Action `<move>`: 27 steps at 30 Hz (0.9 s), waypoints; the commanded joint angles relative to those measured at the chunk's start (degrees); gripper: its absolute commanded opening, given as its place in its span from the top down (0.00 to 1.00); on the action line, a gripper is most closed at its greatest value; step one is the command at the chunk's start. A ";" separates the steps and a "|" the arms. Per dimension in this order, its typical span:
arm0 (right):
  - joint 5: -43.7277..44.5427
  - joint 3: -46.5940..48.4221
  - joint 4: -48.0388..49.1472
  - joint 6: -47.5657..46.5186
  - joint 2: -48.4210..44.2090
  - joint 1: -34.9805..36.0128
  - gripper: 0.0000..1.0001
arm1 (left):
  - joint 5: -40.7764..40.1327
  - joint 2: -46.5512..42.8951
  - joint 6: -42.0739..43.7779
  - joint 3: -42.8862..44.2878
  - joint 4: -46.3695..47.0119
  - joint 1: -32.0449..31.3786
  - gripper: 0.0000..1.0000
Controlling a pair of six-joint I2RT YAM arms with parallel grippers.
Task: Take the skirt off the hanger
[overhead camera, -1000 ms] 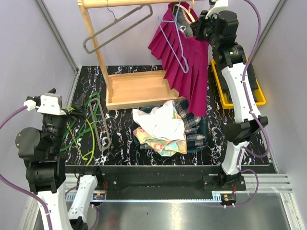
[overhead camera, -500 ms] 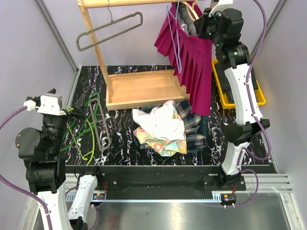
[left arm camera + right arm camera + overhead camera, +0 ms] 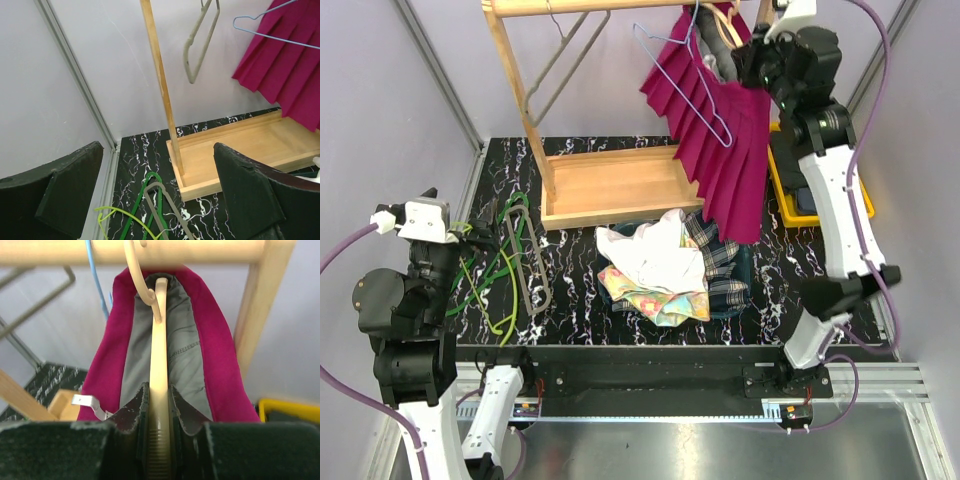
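Observation:
A magenta pleated skirt (image 3: 725,150) with a grey lining (image 3: 185,355) hangs on a cream hanger (image 3: 159,340). The hanger's hook sits over the wooden rail (image 3: 200,251) at the top right of the rack. My right gripper (image 3: 159,390) is up at the rail (image 3: 748,58), shut on the cream hanger's arm, with skirt cloth on both sides of its fingers. My left gripper (image 3: 428,212) stays high above the table's left edge. It is open (image 3: 156,147) and holds nothing, far from the skirt.
A blue wire hanger (image 3: 682,72) hangs in front of the skirt and a grey hanger (image 3: 555,60) hangs further left on the rail. The rack's wooden base (image 3: 610,185), a clothes pile (image 3: 665,265), a yellow bin (image 3: 800,205) and loose hangers (image 3: 510,260) lie on the table.
My right arm has shifted up and to the right, still gripping the cream hanger. The skirt, the blue wire hanger and the grey hanger have swung. The left arm is still.

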 commanded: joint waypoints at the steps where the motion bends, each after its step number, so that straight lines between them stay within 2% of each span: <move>1: 2.01 -17.57 11.53 -1.21 -15.55 -0.17 1.00 | 0.39 -0.55 -0.51 0.48 1.28 0.23 0.01; 4: 3.17 -27.97 13.12 -1.21 -23.46 -0.17 1.00 | 1.10 -0.81 -0.77 0.74 1.20 0.23 0.01; 11: 1.15 -40.05 6.18 -0.33 -40.75 -0.17 1.00 | 3.20 0.50 -1.83 4.08 -1.08 0.23 0.01; 16: 2.90 -45.85 -5.23 -1.30 -52.46 -0.17 1.00 | 14.96 -0.02 -3.84 5.93 -2.85 0.23 0.01; 20: 2.65 -45.69 -14.73 -0.25 -62.47 -0.17 1.00 | 20.95 0.68 -6.22 6.28 -3.37 0.23 0.01; 23: -5.24 -42.27 -19.66 1.50 -66.44 -0.08 1.00 | 27.89 0.77 -8.32 5.76 -3.37 0.23 0.01; 25: -13.06 -37.19 -21.68 3.35 -66.20 -0.17 1.00 | 35.24 1.38 -9.21 5.14 -3.46 0.23 0.01; 27: -21.21 -32.96 -21.69 7.21 -63.92 -0.17 1.00 | 40.36 1.38 -13.68 4.26 -2.06 0.23 0.01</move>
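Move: My right hand grips the skirt's hanger; I take it to the open space about 35 cm back, 10 cm right and 5 cm lower. From that hand the rail is some 8 cm ahead, 10 cm left at its middle and 3 cm higher, the blue hanger about 8 cm ahead, 9 cm left and slightly lower, the filled basket some 24 cm back, 8 cm left and 45 cm down. The skirt lies about 35 cm ahead, 40 cm right and 10 cm below my left hand. I keep the wooden hanger pinched in my right hand and pull it away from the rack, dipping about 7 cm at first, then running fast and nearly level, some 36 cm back in all and a little to my right. Partway through, my open left hand starts right and slightly back, turning about 25 degrees clockwise to face the skirt being brought in. ##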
